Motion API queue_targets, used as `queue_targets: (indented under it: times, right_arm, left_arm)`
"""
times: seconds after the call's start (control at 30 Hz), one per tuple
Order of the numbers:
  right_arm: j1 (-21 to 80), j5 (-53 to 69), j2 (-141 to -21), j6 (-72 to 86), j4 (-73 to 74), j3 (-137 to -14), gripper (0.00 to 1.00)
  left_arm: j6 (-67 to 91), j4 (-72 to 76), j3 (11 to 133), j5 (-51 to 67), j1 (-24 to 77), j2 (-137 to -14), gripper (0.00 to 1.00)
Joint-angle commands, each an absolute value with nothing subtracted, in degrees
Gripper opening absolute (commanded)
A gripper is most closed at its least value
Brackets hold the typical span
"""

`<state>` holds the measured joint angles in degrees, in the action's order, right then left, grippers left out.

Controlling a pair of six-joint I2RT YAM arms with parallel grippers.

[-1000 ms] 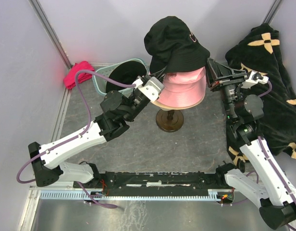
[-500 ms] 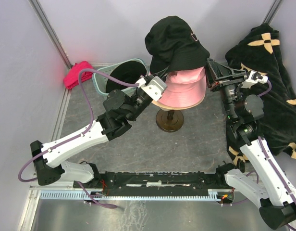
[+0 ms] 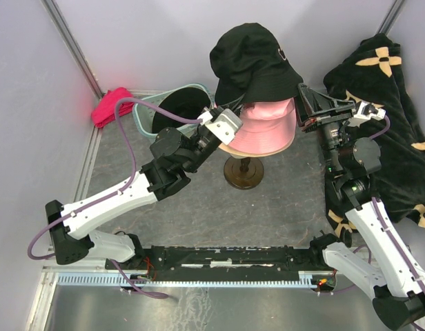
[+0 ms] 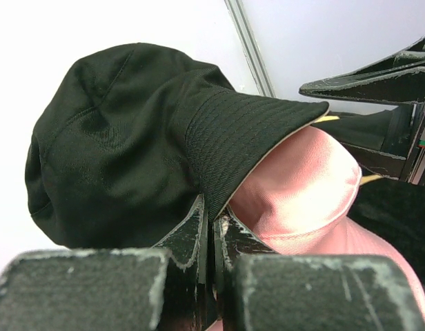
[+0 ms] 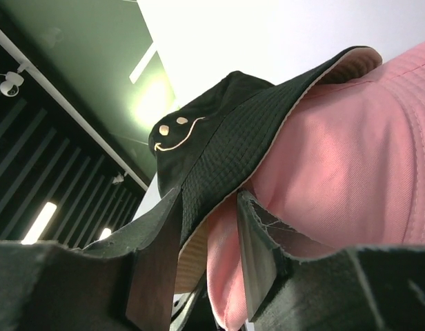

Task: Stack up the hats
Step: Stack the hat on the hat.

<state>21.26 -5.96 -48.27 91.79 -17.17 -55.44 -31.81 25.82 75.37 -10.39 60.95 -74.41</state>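
A black hat (image 3: 250, 58) sits tilted on top of a pink hat (image 3: 268, 127), which rests on a wooden stand (image 3: 243, 172). A cream brim edge (image 3: 228, 149) shows under the pink one. My left gripper (image 3: 230, 116) is shut on the black hat's left brim (image 4: 233, 138), its tips (image 4: 214, 217) pinching the fabric beside the pink hat (image 4: 302, 193). My right gripper (image 3: 303, 107) is at the right side; its jaws (image 5: 209, 207) stand apart with the black hat's brim (image 5: 226, 145) and a fold of the pink hat (image 5: 337, 158) between them.
A teal basket (image 3: 172, 107) stands behind my left arm, with a magenta cloth (image 3: 112, 105) by the left wall. A large black cloth with beige flowers (image 3: 392, 103) covers the right side, behind my right arm.
My left gripper has moved the black hat's brim slightly to the right, and the hat shifted with it. My right gripper's jaws have widened a little.
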Motion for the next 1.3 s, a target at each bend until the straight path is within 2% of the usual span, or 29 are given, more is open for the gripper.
queue_targets:
  times: [0.0,0.13,0.23,0.4,0.43,1.27]
  right_arm:
    - [21.2,-4.8,-47.9,92.9,-20.7,-56.1,0.46]
    - [21.1,-5.0,-49.2,92.8,-21.7,-57.3,0.44]
    - [21.2,-5.2,-49.5,92.6,-22.1,-57.6,0.33]
    - [21.2,-5.7,-48.4,91.8,-22.0,-56.0,0.05]
    - [21.2,-5.9,-48.0,91.5,-21.7,-55.6,0.02]
    - [20.3,-7.6,-38.4,88.2,-15.3,-44.9,0.02]
  left_arm:
    - [-34.1,28.1,77.9,-9.4,61.8,-74.3,0.03]
    - [-34.2,27.9,76.9,-9.3,61.9,-73.6,0.03]
    - [-34.4,27.8,75.9,-9.4,61.9,-72.6,0.03]
    - [-34.6,27.8,74.3,-9.3,61.9,-71.5,0.03]
    - [-34.7,27.8,74.1,-9.3,61.9,-71.4,0.03]
    - [-33.9,33.4,64.4,-15.8,62.0,-65.3,0.06]
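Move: The left gripper already pinches the black hat's near-left brim. The pink hat that the black one must cover has its middle about 3 cm ahead, 9 cm right and 4 cm below; the black hat's middle is roughly 9 cm ahead, 6 cm right and 5 cm above. From the open right gripper, whose fingers are at the near-right brim, the black hat's middle lies some 9 cm ahead, 17 cm left and 4 cm higher, with the pink hat's 3 cm ahead, 14 cm left and 4 cm below. Close the right gripper on the black hat's near-right brim with hardly any travel, while the left one holds still and keeps its pinch. Then draw the brim down over the pink crown with both: the right hand about 3 cm down and nearly as much back, the left also about 3 cm down, easing slightly left and back. Keep both wrists steady. ##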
